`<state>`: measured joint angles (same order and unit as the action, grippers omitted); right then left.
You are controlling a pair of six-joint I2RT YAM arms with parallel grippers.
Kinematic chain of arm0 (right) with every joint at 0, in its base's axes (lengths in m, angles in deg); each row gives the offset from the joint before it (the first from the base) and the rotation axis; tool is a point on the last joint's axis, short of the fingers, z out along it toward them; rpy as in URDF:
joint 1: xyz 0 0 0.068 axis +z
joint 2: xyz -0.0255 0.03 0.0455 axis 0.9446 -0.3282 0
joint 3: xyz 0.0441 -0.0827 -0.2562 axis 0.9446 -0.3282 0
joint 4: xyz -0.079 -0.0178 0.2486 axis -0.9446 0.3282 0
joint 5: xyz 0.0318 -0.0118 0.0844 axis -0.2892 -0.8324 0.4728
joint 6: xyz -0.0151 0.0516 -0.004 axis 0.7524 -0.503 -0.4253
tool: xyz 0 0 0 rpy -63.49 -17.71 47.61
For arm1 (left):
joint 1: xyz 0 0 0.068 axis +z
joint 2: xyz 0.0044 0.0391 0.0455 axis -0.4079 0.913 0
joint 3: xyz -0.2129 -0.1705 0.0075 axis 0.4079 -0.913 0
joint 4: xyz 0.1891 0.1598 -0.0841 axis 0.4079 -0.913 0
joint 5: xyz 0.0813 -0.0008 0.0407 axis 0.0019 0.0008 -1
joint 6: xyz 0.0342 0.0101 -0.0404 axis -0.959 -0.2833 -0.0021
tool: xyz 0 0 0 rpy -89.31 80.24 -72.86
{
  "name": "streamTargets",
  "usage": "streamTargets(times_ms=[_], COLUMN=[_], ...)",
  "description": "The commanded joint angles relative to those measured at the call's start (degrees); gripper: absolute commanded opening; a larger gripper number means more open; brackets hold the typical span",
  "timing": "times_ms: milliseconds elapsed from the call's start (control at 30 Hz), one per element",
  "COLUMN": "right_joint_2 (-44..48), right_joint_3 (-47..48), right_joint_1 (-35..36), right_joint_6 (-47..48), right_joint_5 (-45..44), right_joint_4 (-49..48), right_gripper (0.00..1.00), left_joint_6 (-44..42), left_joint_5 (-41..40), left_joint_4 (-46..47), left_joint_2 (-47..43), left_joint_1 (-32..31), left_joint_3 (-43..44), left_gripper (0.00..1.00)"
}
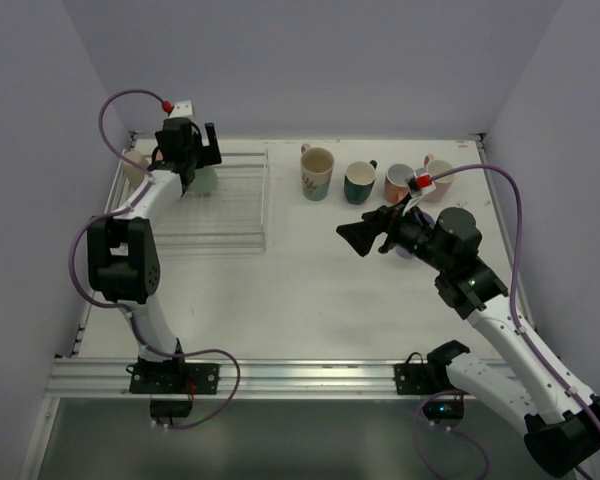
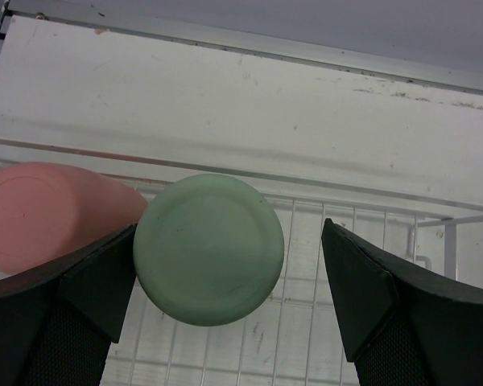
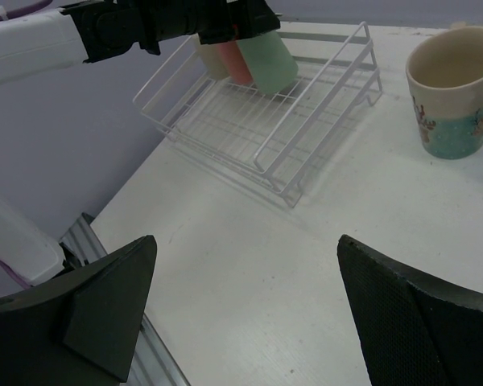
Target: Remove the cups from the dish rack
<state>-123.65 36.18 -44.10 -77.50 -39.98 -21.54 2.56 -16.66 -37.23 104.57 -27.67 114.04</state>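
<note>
The wire dish rack [image 1: 225,205] lies at the back left of the table. At its back left corner, three upturned cups lean in a row: mint green [image 3: 266,60], salmon pink [image 3: 234,64] and beige [image 3: 210,58]. My left gripper [image 2: 229,297] is open above them. The mint green cup's base [image 2: 208,249] sits between its fingers, close to the left finger [image 2: 97,285]; the pink cup [image 2: 40,213] lies outside it. Upright on the table stand a cream floral cup [image 1: 317,173], a dark green mug [image 1: 360,183], a salmon mug [image 1: 399,183] and a pink one [image 1: 438,178]. My right gripper [image 3: 245,305] hangs open and holds nothing over the bare tabletop.
The rack's raised wire side [image 3: 322,96] faces the middle of the table. Lavender-grey walls close in the back and both sides. An aluminium rail [image 1: 280,375] runs along the near edge between the arm bases. The left arm's purple cable [image 1: 120,110] loops above the rack's corner.
</note>
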Motion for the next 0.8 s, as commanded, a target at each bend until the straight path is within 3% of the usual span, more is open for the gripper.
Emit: streamTargets(times_ms=[0,100,200,233,433,767], right_joint_2=[0.57,0.40,0.31,0.31,-0.22,-6.79], right_joint_3=[-0.07,0.10,0.10,0.10,0.10,-3.77], right_joint_1=[0.33,0.50,0.59,0.68,1.82,4.54], right_joint_6=[-0.52,-0.79,-1.05,-1.40,-4.12,-20.82], right_joint_5=[1.42,1.51,1.51,1.51,1.07,2.91], right_joint_4=[-2.33,-2.33,-2.33,-2.33,-4.34,-22.43], right_gripper=[0.96,0.96,0.96,0.96,0.95,0.95], left_joint_6=[-0.83,-0.47,-0.47,-0.47,6.10,17.10], left_joint_5=[0.69,0.08,-0.54,-0.54,4.98,18.95], left_joint_4=[4.83,5.46,5.90,6.08,8.00,9.94], left_joint_2=[0.86,0.77,-0.19,-0.72,-12.13,-37.97], left_joint_1=[0.52,0.52,0.52,0.52,0.34,-0.97], left_joint_3=[2.47,1.86,0.63,0.10,-7.97,-22.65], left_gripper=[1.00,0.96,0.81,0.69,0.44,0.37])
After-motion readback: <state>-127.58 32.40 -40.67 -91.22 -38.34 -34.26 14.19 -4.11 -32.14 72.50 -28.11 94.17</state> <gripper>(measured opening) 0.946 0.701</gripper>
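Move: The green cup sits upside down between the left hand's open fingers, its middle about 3 cm ahead, 1 cm left and 3 cm below. The pink cup leans some 8 cm to the hand's left and 3 cm ahead, with the beige cup about 15 cm left and 3 cm ahead, both about 3 cm lower than the hand. From the right hand the green cup lies roughly 31 cm ahead, 39 cm left and 17 cm below. Left fingers pinch the green cup, lifting it up and back some 12 cm each; right hand eases left. ##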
